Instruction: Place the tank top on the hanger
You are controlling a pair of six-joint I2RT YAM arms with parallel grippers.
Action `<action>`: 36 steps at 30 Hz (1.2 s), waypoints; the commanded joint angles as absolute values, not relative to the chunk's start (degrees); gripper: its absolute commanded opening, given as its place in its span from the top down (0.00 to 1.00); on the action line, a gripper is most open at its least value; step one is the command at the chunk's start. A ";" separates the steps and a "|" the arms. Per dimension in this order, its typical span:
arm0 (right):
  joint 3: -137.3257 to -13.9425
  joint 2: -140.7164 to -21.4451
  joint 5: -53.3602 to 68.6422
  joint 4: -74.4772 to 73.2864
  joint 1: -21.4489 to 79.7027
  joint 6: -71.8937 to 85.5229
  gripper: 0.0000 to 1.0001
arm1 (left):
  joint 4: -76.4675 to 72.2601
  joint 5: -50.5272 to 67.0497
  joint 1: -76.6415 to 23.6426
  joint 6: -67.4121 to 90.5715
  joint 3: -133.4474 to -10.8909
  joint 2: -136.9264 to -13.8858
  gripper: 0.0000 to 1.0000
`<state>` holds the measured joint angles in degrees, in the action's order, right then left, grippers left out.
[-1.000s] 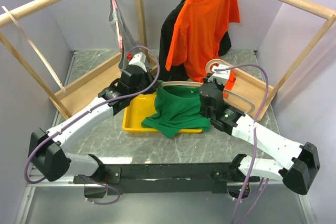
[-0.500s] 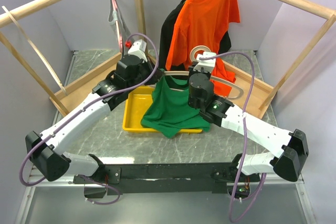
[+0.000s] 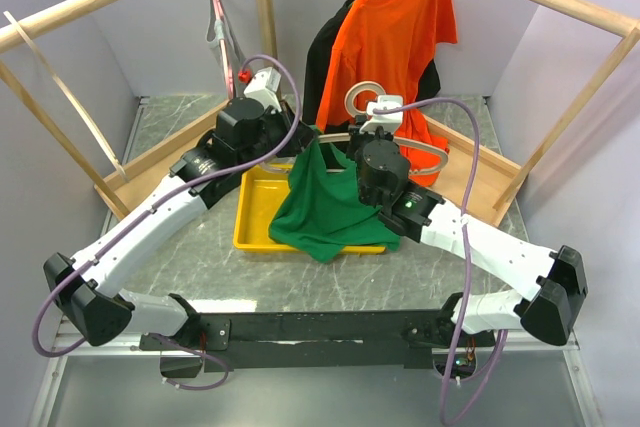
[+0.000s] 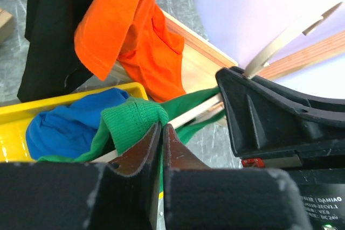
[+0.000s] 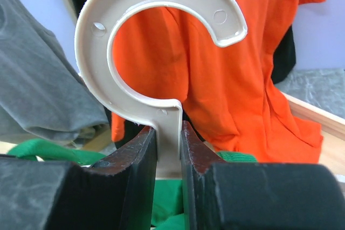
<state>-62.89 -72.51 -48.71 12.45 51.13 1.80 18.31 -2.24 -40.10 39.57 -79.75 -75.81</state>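
Observation:
The green tank top (image 3: 320, 209) hangs from the pale plastic hanger (image 3: 425, 147), held up above the yellow tray (image 3: 252, 217). My right gripper (image 5: 169, 127) is shut on the stem of the hanger's hook (image 5: 156, 36); the hook also shows in the top view (image 3: 362, 99). My left gripper (image 4: 160, 126) is shut on the green top's ribbed shoulder strap (image 4: 132, 122), with the hanger's bar (image 4: 202, 109) running just behind it. In the top view the left gripper (image 3: 296, 147) is at the hanger's left end and the right gripper (image 3: 376, 139) is at its middle.
An orange T-shirt (image 3: 385, 47) over a black garment (image 3: 325, 57) hangs on the back rail. A grey tank top (image 3: 228, 57) hangs on a pink hanger at the back left. A blue garment (image 4: 64, 125) lies in the tray. The wooden frame (image 3: 150, 162) surrounds the workspace.
Both arms have risen and moved back, lifting the hanger with the upper part of the green top, while its lower part still rests on the tray. The top now hangs more steeply from the hanger.

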 commanded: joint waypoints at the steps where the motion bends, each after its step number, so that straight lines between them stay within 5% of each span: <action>1: -63.89 -74.87 -46.93 17.42 51.50 2.46 1.00 | 16.17 -0.53 -40.69 38.14 -81.91 -73.65 0.88; 5: -67.84 -75.50 -46.41 15.29 51.68 3.17 1.00 | 17.13 1.76 -41.48 37.27 -82.09 -73.48 0.77; 12: -73.30 -69.79 -40.53 14.33 51.68 2.55 1.00 | 15.91 5.00 -41.92 32.88 -84.37 -68.47 0.39; 21: -75.84 -61.27 -31.21 11.78 51.68 1.94 1.00 | 13.98 6.86 -42.01 24.53 -92.99 -57.49 0.23; 29: -95.53 -63.63 -24.17 3.26 51.68 -1.85 1.00 | 12.39 5.71 -41.92 22.94 -92.11 -52.38 0.20; 36: -75.36 -55.84 -18.82 8.67 51.68 2.90 1.00 | 15.37 5.62 -42.01 21.10 -89.47 -50.89 0.15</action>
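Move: The left hand still pinches the green tank top at the hanger. The hanger's middle is about 10 cm to its right, 2 cm back and 5 cm below. The tank top's middle hangs some 12 cm down, 4 cm back and 4 cm right. The yellow tray sits around 25 cm beneath, 3 cm back. From the right hand, which holds the hook's neck, the tank top's middle is roughly 7 cm left, 5 cm back and 12 cm down, and the orange shirt 18 cm ahead and 4 cm right. The left fingers open wide and let go of the tank top, easing back a little. Then that hand swings up about 25 cm, back and somewhat left, away from the hanger, its tips tilting up some 45 degrees. The right keeps its grip on the hook's neck, dips slightly with a small shift left, then lifts the hanger up and back out over the tray, tipping upward and turning counter-clockwise. ##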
